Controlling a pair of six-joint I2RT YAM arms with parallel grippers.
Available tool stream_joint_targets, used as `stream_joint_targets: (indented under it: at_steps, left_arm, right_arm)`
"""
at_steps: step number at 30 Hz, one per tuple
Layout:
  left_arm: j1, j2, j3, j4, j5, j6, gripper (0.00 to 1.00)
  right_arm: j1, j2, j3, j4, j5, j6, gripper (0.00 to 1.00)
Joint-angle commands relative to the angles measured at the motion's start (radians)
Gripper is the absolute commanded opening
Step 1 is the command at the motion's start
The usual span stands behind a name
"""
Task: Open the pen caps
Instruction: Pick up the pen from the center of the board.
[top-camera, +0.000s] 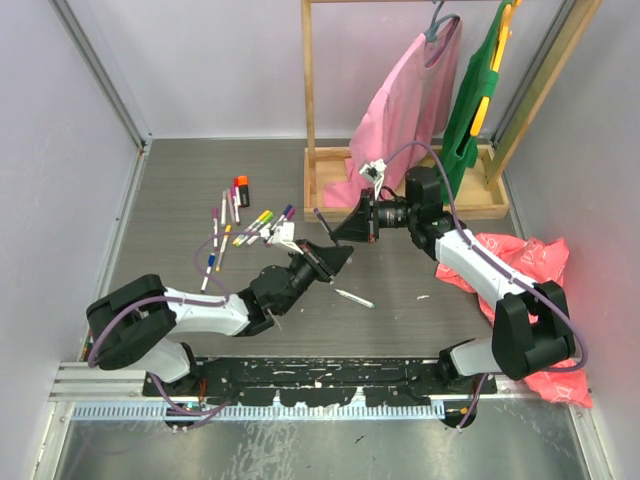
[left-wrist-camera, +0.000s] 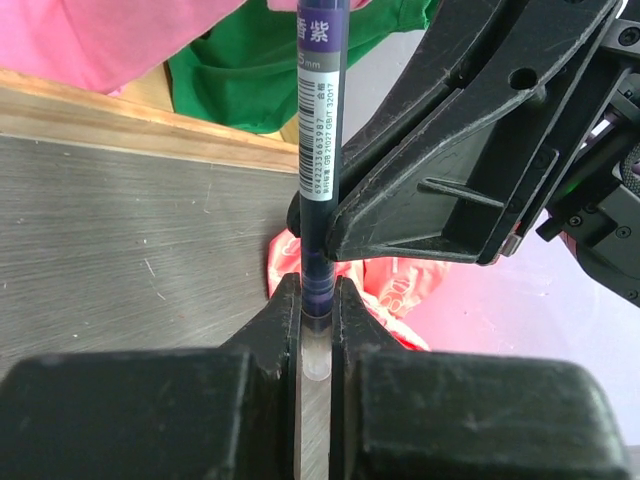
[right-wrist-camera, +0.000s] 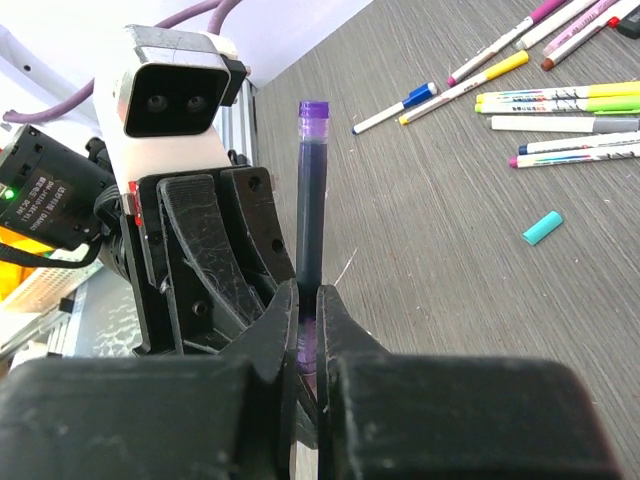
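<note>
Both grippers hold one dark purple pen (top-camera: 322, 222) in the air over the middle of the table. My left gripper (left-wrist-camera: 316, 330) is shut on its clear-tipped end (left-wrist-camera: 316, 352). Just above that, the labelled barrel (left-wrist-camera: 320, 120) passes between the black fingers (left-wrist-camera: 440, 200) of my right gripper (top-camera: 338, 236). In the right wrist view, the right gripper (right-wrist-camera: 308, 320) is shut on the pen (right-wrist-camera: 312, 190), whose purple end (right-wrist-camera: 313, 110) points away. The left gripper (top-camera: 334, 258) meets it jaw to jaw. Other capped pens (top-camera: 235, 225) lie at the back left, and a loose teal cap (right-wrist-camera: 542, 227) lies apart.
An orange-and-black marker (top-camera: 241, 190) lies behind the pen pile. One pen (top-camera: 352, 297) lies alone near the arms. A wooden rack (top-camera: 330, 160) with pink (top-camera: 410, 100) and green (top-camera: 475, 95) garments stands at the back. A red bag (top-camera: 530, 262) lies on the right.
</note>
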Motion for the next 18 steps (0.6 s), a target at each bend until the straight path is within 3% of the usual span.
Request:
stream_joint_targets:
  at_steps: [1, 6, 9, 13, 18]
  left_arm:
    - [-0.004, -0.002, 0.011, 0.051, -0.012, 0.034, 0.0]
    - [-0.001, -0.034, -0.022, 0.031, 0.01, 0.092, 0.0]
    - [0.008, -0.065, -0.048, -0.009, 0.059, 0.117, 0.0]
    - [0.065, -0.133, -0.079, -0.105, 0.195, 0.123, 0.0]
    - [0.207, -0.264, -0.023, -0.459, 0.524, 0.161, 0.0]
  right_arm:
    - [-0.003, -0.008, 0.028, -0.021, -0.029, -0.072, 0.04]
    - [-0.002, -0.016, 0.074, -0.171, -0.047, -0.22, 0.38]
    - [-0.009, -0.03, 0.091, -0.234, -0.075, -0.311, 0.53]
    - [-0.018, -0.041, 0.145, -0.41, -0.068, -0.513, 0.59]
    - [-0.018, -0.063, 0.23, -0.718, 0.001, -0.9, 0.61]
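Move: The dark pen is held by both hands about 20 cm above the board, purple end up. Its middle is some 3 cm ahead, 2 cm left and 3 cm above the left hand, which has its lower end, and practically at the right hand's fingertips. The white pen lies about 1 cm ahead and 4 cm right of the left hand; from the right hand, 1 cm back and 4 cm right. The teal cap is roughly 18 cm ahead and 13 cm left of the left hand, on the board. Down and then to its left, the left hand draws off about 4 cm with its shut fingers still pinching the pen's lower end, its wrist rolling some 10 degrees. The right fingers open wide and let go of the pen's middle; that hand sinks slightly, eases a centimetre or two right, away from the pen, and rolls about 15 degrees. ##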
